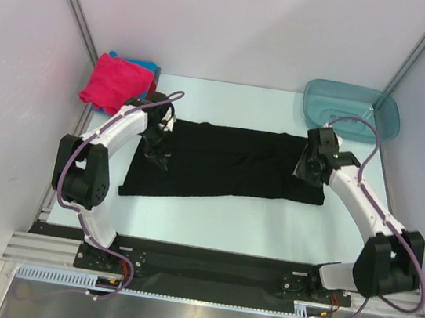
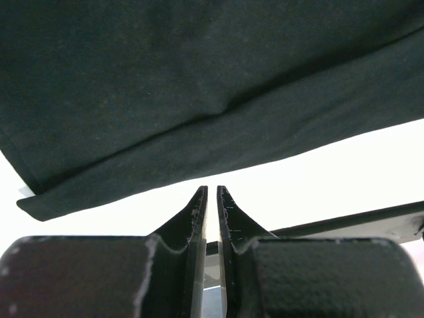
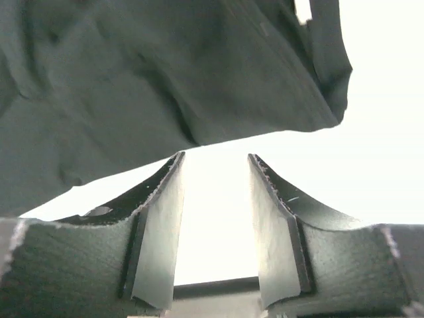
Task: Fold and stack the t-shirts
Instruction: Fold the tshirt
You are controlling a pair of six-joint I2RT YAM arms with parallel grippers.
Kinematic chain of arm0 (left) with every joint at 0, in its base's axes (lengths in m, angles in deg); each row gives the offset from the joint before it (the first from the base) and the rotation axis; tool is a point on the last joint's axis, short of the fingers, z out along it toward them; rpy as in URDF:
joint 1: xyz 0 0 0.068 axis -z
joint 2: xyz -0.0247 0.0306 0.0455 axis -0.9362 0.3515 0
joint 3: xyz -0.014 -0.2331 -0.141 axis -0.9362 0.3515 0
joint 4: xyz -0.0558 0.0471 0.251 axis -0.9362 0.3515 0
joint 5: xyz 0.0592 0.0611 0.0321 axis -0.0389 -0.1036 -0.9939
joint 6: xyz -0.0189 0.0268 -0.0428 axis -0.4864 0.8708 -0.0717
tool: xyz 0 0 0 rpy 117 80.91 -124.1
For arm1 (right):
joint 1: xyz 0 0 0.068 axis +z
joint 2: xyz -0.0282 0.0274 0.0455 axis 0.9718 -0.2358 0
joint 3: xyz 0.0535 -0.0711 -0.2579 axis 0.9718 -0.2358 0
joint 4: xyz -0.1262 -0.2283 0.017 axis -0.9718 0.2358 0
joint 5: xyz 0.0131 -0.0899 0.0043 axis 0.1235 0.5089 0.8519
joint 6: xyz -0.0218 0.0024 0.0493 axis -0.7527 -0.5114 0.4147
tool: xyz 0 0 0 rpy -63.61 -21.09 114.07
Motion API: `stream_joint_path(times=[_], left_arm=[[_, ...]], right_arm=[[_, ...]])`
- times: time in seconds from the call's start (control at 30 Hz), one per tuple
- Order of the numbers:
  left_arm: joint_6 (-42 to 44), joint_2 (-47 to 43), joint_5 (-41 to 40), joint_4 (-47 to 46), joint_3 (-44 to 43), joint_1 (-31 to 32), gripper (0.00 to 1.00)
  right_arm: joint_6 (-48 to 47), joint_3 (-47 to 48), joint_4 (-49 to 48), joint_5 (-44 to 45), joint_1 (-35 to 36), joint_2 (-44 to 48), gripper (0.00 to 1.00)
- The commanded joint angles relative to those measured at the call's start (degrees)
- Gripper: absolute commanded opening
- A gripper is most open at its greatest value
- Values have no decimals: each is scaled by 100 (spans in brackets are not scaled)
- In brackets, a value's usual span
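Observation:
A large black t-shirt (image 1: 220,164) lies flat across the middle of the table, folded into a long band. My left gripper (image 1: 156,149) hovers over its left end. In the left wrist view its jaws (image 2: 212,189) are all but shut, with only a thin slit and nothing in it, and the shirt's hem (image 2: 165,86) lies just beyond the tips. My right gripper (image 1: 308,171) is at the shirt's right end. It stands open (image 3: 215,156) and empty, with rumpled black cloth (image 3: 152,73) just ahead of the fingertips. Folded pink, blue and red t-shirts (image 1: 116,82) are stacked at the back left.
A translucent teal plastic basin (image 1: 352,109) stands at the back right corner. White walls with metal posts close in the table on three sides. The arms' bases and a black rail (image 1: 205,265) run along the near edge.

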Motion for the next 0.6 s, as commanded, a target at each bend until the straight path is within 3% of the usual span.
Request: stream_joint_path(times=[0.0,0.17,0.57], left_arm=[[154,28,202,-55,-8,-29,14],[206,19,237,-82,45,-20,14],[215,-42,211,-91,98,-29,14]], right_arm=[[481,-474,502,315,75,493,47],[297,-844,142,78,75,495,47],[-318,-502,-755,-28,110,-822,48]])
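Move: The black t-shirt's near hem, towards its right end, lies about 12 cm below the right hand and some 3 cm back, neither left nor right. The shirt's near right corner is at the same depth but about 6 cm to the hand's right. The teal bin stands roughly 36 cm ahead of this hand and 14 cm to its right. From the left hand, that stretch of hem is some 37 cm to the right and about level fore and aft. The shirt's near hem, at its right end, is what the right hand comes down to: it first draws back about 5 cm, then turns and eases forward some 2 cm while sinking, about 7 cm down in all. The wrist tips the fingers roughly 10 degrees nearer vertical; they stay about half open, with no touch on the cloth visible. ##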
